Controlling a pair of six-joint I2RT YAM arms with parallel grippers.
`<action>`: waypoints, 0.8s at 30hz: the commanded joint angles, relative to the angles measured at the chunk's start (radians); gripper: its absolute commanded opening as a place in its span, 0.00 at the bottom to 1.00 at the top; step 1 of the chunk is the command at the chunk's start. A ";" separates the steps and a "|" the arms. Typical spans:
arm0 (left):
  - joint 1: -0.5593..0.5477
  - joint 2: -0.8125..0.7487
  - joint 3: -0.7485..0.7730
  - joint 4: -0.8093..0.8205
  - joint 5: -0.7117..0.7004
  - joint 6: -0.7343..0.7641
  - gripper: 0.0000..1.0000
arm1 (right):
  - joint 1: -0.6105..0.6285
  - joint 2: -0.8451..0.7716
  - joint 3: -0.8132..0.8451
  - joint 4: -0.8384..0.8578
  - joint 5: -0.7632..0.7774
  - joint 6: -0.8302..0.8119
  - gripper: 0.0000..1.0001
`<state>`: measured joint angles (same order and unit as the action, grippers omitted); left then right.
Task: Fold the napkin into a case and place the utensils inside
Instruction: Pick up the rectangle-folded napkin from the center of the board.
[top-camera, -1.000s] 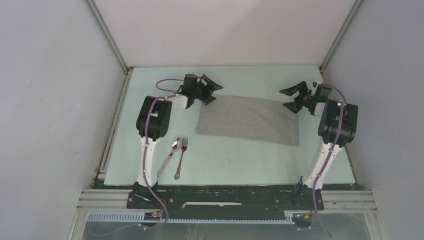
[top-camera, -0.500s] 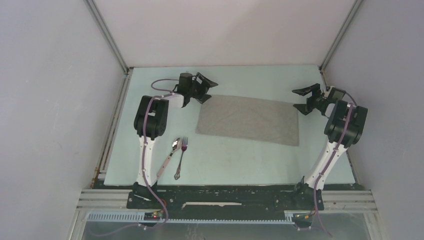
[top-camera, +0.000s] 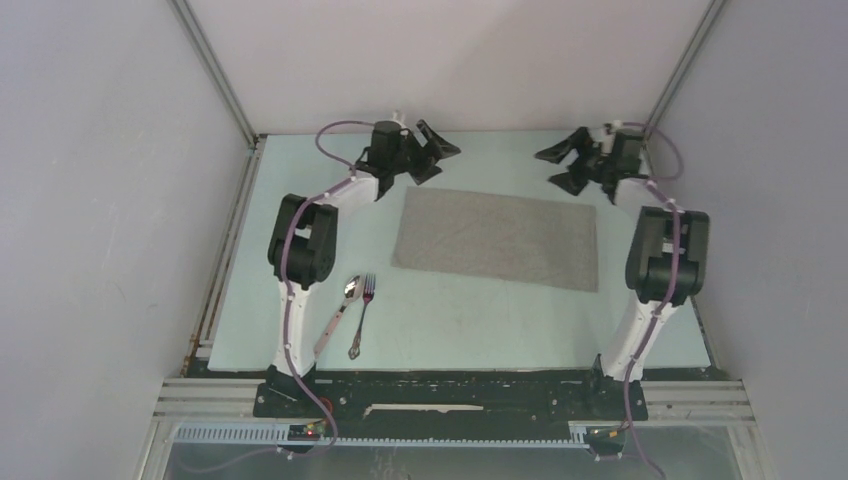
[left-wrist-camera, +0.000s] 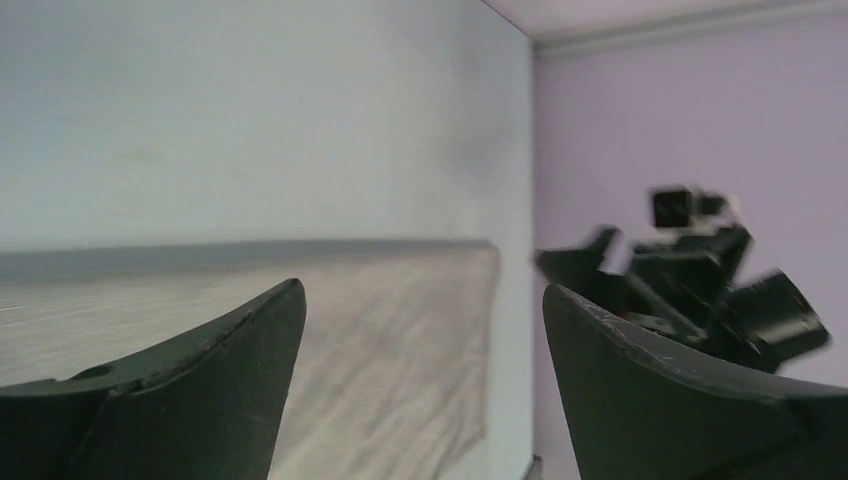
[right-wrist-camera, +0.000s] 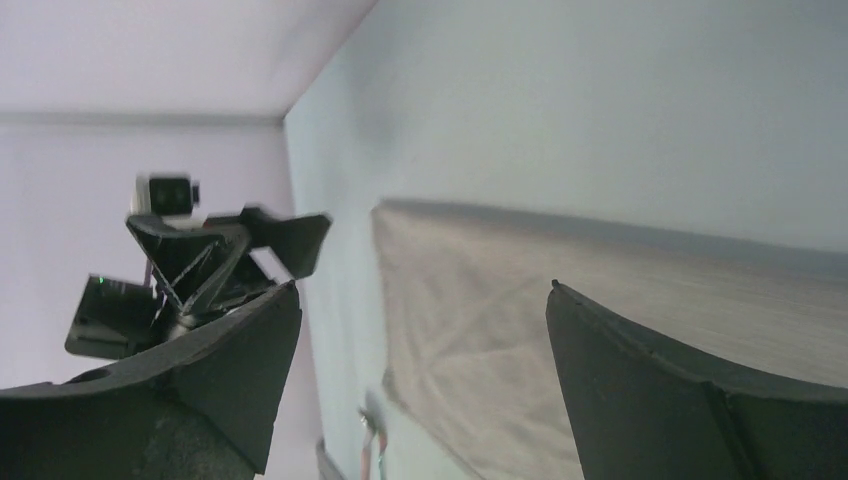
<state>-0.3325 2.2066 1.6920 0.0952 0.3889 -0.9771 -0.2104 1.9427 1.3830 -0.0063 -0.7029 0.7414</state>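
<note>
The grey napkin (top-camera: 497, 238) lies flat in the middle of the table as a wide oblong, with nothing on it. The spoon (top-camera: 340, 313) with its pale handle and the metal fork (top-camera: 362, 315) lie side by side near the left arm's base, apart from the cloth. My left gripper (top-camera: 445, 163) hovers open just beyond the napkin's far left corner. My right gripper (top-camera: 548, 170) hovers open beyond the far right corner. Each wrist view looks along the napkin (left-wrist-camera: 380, 340) (right-wrist-camera: 480, 320) between wide, empty jaws (left-wrist-camera: 421, 288) (right-wrist-camera: 424, 285), with the other gripper facing it.
White walls (top-camera: 440, 60) enclose the pale green table (top-camera: 480, 320) at the back and both sides, with metal posts (top-camera: 215, 75) at the back corners. Both grippers sit close to the back wall. A black base rail (top-camera: 450, 390) runs along the near edge.
Both grippers have drawn away from the napkin's short ends toward the back wall and still face each other. The napkin and utensils have not moved.
</note>
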 joint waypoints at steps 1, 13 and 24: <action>-0.094 0.083 0.007 0.214 0.098 -0.169 0.94 | 0.155 0.103 -0.042 0.268 -0.093 0.188 1.00; -0.038 0.182 -0.033 0.247 0.013 -0.244 0.93 | 0.170 0.353 -0.022 0.547 -0.139 0.383 1.00; 0.004 0.138 -0.090 0.138 0.001 -0.152 0.94 | -0.011 0.309 0.042 0.186 -0.164 0.178 1.00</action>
<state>-0.3347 2.4016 1.6157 0.3569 0.4278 -1.2243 -0.1314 2.3001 1.3663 0.4149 -0.8791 1.0710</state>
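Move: The napkin, folded to a wide rectangle, has its middle about 12 cm to my left hand's right, 14 cm back and 11 cm below; its far edge runs almost under both my hands. From my right hand the napkin's middle lies some 16 cm left, 11 cm back and 12 cm down. From my left hand, the fork is about 35 cm back and 17 cm left, with the spoon 22 cm left and 34 cm back, both at table height. I swing both open hands inward, my left about 8 cm right, my right some 14 cm left, then sink them onto the napkin's far edge and draw them outward again along it. My left ends 9 cm lower, nearly below its start; my right ends 10 cm lower and 6 cm farther left. Both wrists roll and tip a little down, fingers wide. ##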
